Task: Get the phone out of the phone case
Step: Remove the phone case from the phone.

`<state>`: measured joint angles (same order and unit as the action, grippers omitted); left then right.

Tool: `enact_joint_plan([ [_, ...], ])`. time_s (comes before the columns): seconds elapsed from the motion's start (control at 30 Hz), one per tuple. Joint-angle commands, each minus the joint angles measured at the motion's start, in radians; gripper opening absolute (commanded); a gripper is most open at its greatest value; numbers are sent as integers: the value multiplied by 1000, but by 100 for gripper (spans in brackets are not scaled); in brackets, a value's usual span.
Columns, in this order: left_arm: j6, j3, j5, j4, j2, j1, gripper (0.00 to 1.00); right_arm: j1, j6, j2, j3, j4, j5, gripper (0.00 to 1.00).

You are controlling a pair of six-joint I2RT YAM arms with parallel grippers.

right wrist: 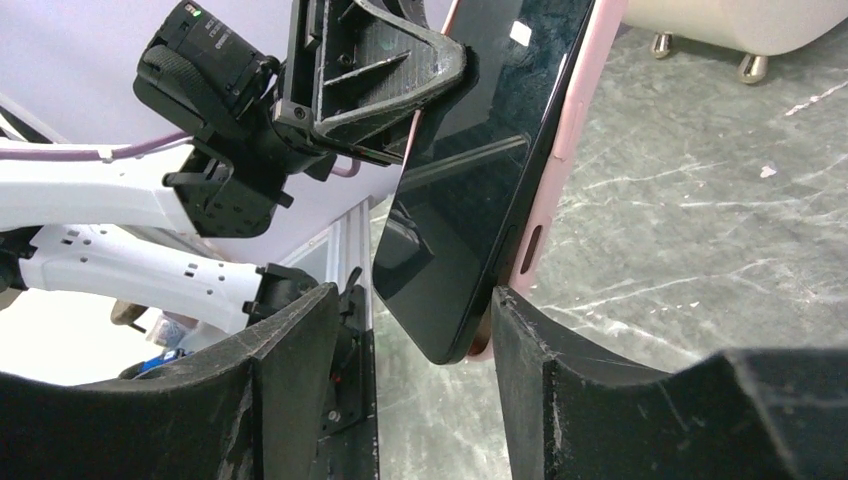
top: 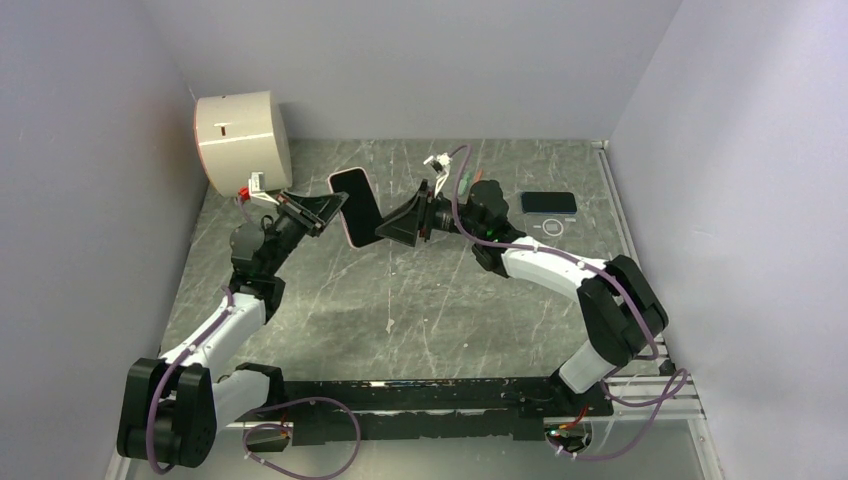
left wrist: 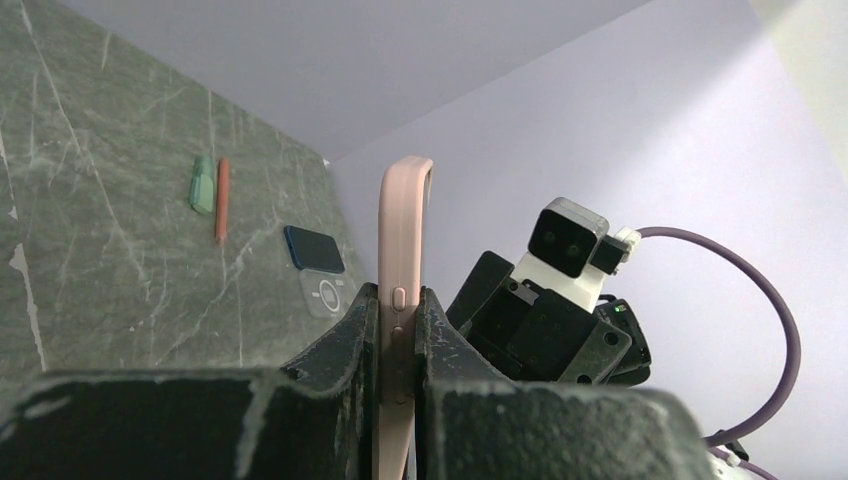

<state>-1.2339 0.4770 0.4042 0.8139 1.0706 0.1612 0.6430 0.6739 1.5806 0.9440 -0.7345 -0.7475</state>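
The phone (top: 355, 205), black screen showing, sits in a pink phone case (left wrist: 404, 220) and is held face up above the table. My left gripper (left wrist: 400, 300) is shut on the case, its fingers pressing on front and back over the side buttons. In the right wrist view the phone (right wrist: 480, 150) and the case (right wrist: 565, 150) appear with their lower corner between the fingers of my right gripper (right wrist: 415, 300). That gripper is open: its right finger is at the case's pink edge, and a wide gap separates the left finger from the screen.
A white rounded appliance (top: 243, 140) stands at the back left. A dark blue phone (top: 548, 202) lies at the back right beside a clear item with a ring (left wrist: 326, 295). A green marker (left wrist: 203, 184) and an orange one (left wrist: 222, 198) lie near the back wall.
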Motion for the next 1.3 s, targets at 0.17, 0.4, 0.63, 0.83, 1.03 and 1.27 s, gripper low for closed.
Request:
enact_joint_plan([
  [0.17,-28,13,44,136,7,-1,3,6,70,19,57,-121,-85,52],
  [0.4,-82,1,78,247,51,1,2,14,85,36,99,-116,-95,50],
  [0.63,-92,-4,75,270,43,28,3,15,117,70,142,-139,-89,50],
  [0.83,-69,-1,73,245,30,51,2,15,132,95,189,-152,-100,48],
  [1.03,-58,6,95,253,52,64,2,15,120,102,235,-135,-108,43],
  [1.27,-40,19,125,264,86,81,2,15,108,124,291,-118,-117,24],
])
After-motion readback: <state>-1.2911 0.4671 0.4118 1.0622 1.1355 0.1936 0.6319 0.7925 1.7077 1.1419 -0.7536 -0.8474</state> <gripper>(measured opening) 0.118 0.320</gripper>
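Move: Slightly ahead of the right fingers is the phone, still in the left grip: its middle is about 4 cm farther out, 6 cm to the left and 4 cm higher, with the near lower corner already sprung from its pink case and between the fingertips. The case's middle lies about a centimetre beyond the phone's. From the left hand, the phone's middle is some 3 cm right, 1 cm ahead and 2 cm down. The green bottle and orange pen lie roughly 30 cm ahead, 20 and 24 cm right, and 25 cm below the right hand. Working farther in at the loosened corner, the right hand rises about 3 cm while going some 2 cm left and a little forward, one finger between phone and case, the other on the screen side. It narrows its opening by nearly half to pinch the phone. The left hand keeps its grip, rising about 3 cm, drifting slightly right and tipping its fingers up. ##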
